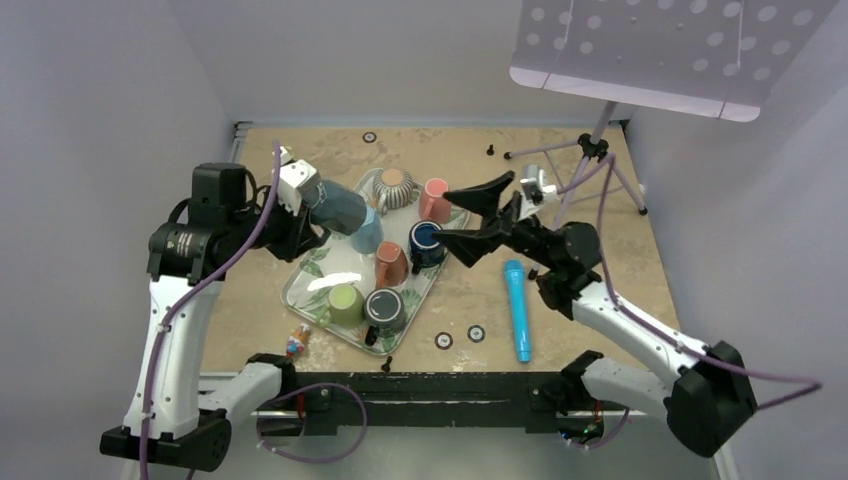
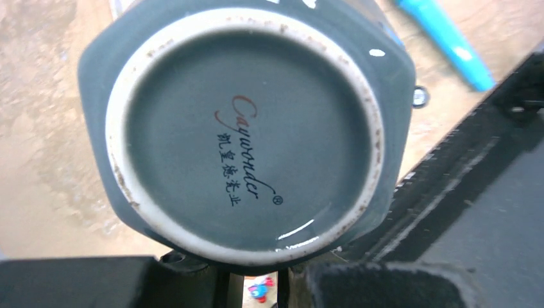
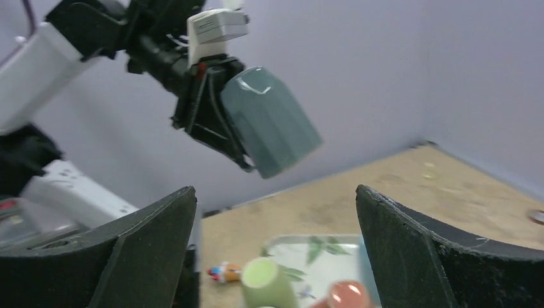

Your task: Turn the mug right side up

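A grey-teal mug [image 1: 340, 208] hangs in the air over the tray's far left corner, tilted on its side. My left gripper [image 1: 312, 212] is shut on it. The left wrist view is filled by the mug's [image 2: 244, 128] round base with a printed logo, and the left gripper [image 2: 256, 282] holds it from the side. From the right wrist, the mug [image 3: 272, 122] shows held up high, slanting down to the right. My right gripper [image 1: 445, 215] stands open over the tray's right side, and nothing lies between the right gripper's [image 3: 274, 192] fingers.
The leaf-patterned tray [image 1: 335, 268] carries several mugs: striped [image 1: 394, 188], pink [image 1: 434, 198], light blue [image 1: 367, 234], dark blue [image 1: 427, 240], orange [image 1: 391, 263], green [image 1: 346, 302], dark grey [image 1: 385, 308]. A blue microphone [image 1: 518, 310] lies right of it, a small toy [image 1: 297, 340] near the front, a stand [image 1: 590, 150] at the back right.
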{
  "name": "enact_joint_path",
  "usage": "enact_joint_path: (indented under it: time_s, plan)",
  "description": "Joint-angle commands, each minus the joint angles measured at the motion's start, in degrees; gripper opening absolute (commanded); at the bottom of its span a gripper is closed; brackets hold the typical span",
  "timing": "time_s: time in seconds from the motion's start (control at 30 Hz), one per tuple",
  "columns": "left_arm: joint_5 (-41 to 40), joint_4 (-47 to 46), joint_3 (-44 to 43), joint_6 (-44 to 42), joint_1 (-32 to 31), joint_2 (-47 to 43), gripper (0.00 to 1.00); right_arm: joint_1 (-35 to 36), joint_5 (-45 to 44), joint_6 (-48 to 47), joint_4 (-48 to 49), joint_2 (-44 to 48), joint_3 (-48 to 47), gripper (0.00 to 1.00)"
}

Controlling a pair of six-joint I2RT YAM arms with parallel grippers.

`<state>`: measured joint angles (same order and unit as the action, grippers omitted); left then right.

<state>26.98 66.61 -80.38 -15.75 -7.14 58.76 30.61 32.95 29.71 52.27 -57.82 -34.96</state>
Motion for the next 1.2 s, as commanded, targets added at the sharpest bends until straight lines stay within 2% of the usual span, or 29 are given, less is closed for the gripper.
enact_joint_path:
  time_s: [0.0, 0.23, 0.47, 0.63, 0.7, 0.77, 0.8, 0.9, 0.93, 1.0, 1.03, 1.07, 1.1, 1.17]
  plan:
    - [12.99, 2.59, -5.50, 4.50, -0.11, -3.44, 0.00, 8.22, 2.34, 9.46, 10.83, -9.41, -7.63, 0.97]
    - [21.85, 1.46, -7.32, 7.57, -0.14, -5.70, 0.00, 14.68, 4.82, 23.09, 26.35, -21.68, -14.01, 0.90]
    - [22.05, -2.04, -6.16, 9.32, -0.16, -6.47, 0.00, 17.80, 6.77, 29.69, 31.66, -26.74, -18.42, 0.85]
    - [24.98, -5.07, -3.84, 10.53, -0.75, -6.43, 0.00, 18.98, 7.58, 34.69, 34.97, -30.16, -20.90, 0.79]
    - [24.64, -6.15, -2.65, 10.65, -1.63, -6.35, 0.00, 19.21, 7.67, 37.32, 38.33, -31.78, -22.57, 0.72]
    - [24.79, -6.65, -1.42, 10.35, -2.42, -6.00, 0.00, 19.22, 7.22, 39.25, 40.59, -33.02, -23.83, 0.59]
    - [24.51, -6.63, -1.03, 10.10, -2.59, -5.75, 0.00, 19.22, 6.95, 39.43, 40.68, -33.35, -24.46, 0.51]
    - [23.09, -4.91, -0.81, 7.91, -2.79, -5.29, 0.00, 19.03, 7.20, 38.25, 38.93, -32.88, -24.51, 0.14]
    - [22.09, -4.07, -0.83, 6.56, -2.80, -5.44, 0.06, 18.72, 6.92, 37.05, 37.39, -31.91, -23.76, 0.02]
    - [17.93, -2.46, -0.72, 4.77, -2.76, -6.18, 0.52, 17.48, 5.99, 33.35, 32.02, -28.96, -21.65, 0.00]
    - [14.83, -2.16, -0.40, 4.21, -2.75, -6.78, 0.70, 16.68, 5.57, 30.81, 27.65, -26.82, -20.66, 0.00]
    - [11.55, -1.97, 0.08, 3.74, -2.71, -7.82, 0.82, 15.84, 4.92, 26.72, 21.74, -24.39, -20.10, 0.00]
    - [8.62, -2.14, 0.70, 3.29, -2.71, -8.75, 0.88, 15.12, 3.47, 20.86, 12.74, -20.65, -20.11, 0.00]
    - [3.21, -2.65, 1.98, 2.48, -2.71, -10.60, 0.98, 14.75, -4.14, 2.82, -10.73, -14.61, -22.65, 0.00]
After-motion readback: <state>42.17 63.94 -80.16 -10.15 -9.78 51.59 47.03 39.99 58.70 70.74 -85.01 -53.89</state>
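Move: The inverted grey-blue mug is already off the tray, held by the handle in the left hand: its middle lies about 4 cm ahead, 3 cm right and 4 cm above that hand. From the open right hand the mug is some 20 cm left, 3 cm ahead and 4 cm lower. On the tray, roughly 24 cm below the left hand, the light blue mug stands 13 cm ahead and 7 cm right; the red-brown mug is 6 cm ahead, 11 cm left and 32 cm below the right hand. The right fingers close on the mug's wall at its rim, one inside and one outside, after sweeping about 13 cm left and 7 cm back, slightly up, turning some 40 degrees counter-clockwise. The left hand brings the mug back, right and up, about 6 cm each, rolling its left side down, then opens off the handle and eases away left, forward and down. ##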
